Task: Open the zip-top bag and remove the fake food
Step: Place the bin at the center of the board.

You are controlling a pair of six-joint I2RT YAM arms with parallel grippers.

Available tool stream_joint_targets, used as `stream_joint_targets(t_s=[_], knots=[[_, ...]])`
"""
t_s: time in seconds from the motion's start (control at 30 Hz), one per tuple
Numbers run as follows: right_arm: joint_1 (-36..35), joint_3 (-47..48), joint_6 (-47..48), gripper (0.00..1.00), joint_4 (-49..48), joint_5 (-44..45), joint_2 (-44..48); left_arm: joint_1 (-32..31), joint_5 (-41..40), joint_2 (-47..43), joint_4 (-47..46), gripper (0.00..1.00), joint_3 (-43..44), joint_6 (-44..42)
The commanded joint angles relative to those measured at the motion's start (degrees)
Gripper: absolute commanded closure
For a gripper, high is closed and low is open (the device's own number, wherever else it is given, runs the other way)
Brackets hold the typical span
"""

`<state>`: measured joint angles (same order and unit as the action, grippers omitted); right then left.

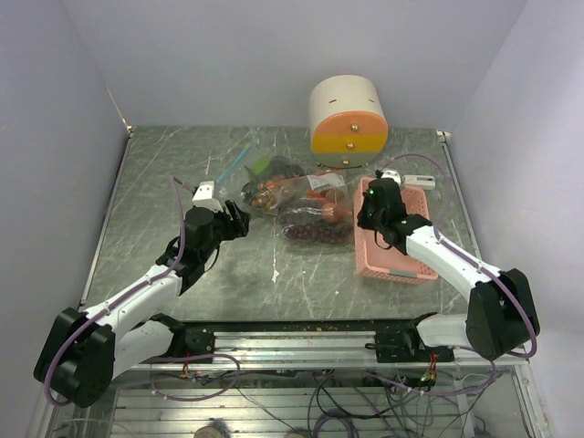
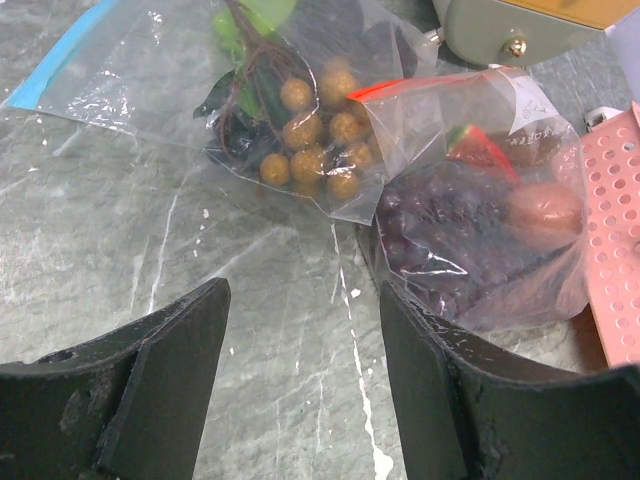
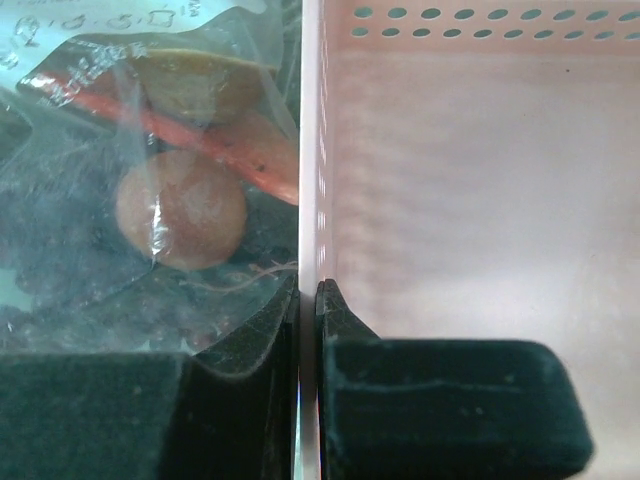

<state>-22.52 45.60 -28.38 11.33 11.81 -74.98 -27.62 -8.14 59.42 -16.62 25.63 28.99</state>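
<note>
Two clear zip-top bags lie mid-table: one with a blue strip (image 1: 260,182) (image 2: 130,80) holds a tan-brown grape bunch (image 2: 315,135) and green pieces. The other, with a red strip (image 1: 315,219) (image 2: 480,150), holds dark purple grapes (image 2: 440,240) and a reddish-orange round fruit (image 2: 545,210) (image 3: 180,208). My left gripper (image 1: 235,219) (image 2: 305,300) stands open just left of the bags, with only bare table between its fingers. My right gripper (image 1: 365,217) (image 3: 308,290) is shut on the left wall (image 3: 310,150) of the pink perforated basket (image 1: 397,260), the red-strip bag pressed against its outer finger.
A white cylinder with an orange front (image 1: 347,119) stands at the back, behind the bags. The basket (image 2: 610,230) sits right of the bags, and its inside (image 3: 470,200) holds nothing that shows. Grey walls close the table on three sides.
</note>
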Motion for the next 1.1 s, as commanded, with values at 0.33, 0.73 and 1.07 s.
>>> stream_joint_targets(t_s=[0.33,0.73,1.07], knots=[[-8.5,6.94,4.72,1.0,7.55,18.29,-5.74,-0.46,1.72,0.62,-1.33,0.28,2.0,0.36],[-7.71,3.66,9.93,1.0,4.76,24.27,-7.54,-0.51,1.03,0.17,-0.74,0.28,2.04,0.1],[-7.95,2.28,11.06,0.6,4.75,26.95,-4.03,-0.51,0.94,-0.14,-0.53,0.28,2.0,-0.07]])
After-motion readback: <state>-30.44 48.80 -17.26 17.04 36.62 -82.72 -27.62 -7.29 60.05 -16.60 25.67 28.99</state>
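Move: The right hand already pinches the bin's left rim; the bin's middle lies about 8 cm to its right, 2 cm back and 5 cm below. The grape bag is roughly 12 cm to its left, level with it in reach and 6 cm lower; the small white box is some 14 cm right and 10 cm ahead. From the idle left hand the bin's middle is about 38 cm right, 2 cm back and 10 cm below. The right hand takes the bin 3 cm left, then 6 right and down, rolling 30 degrees, and opens. ##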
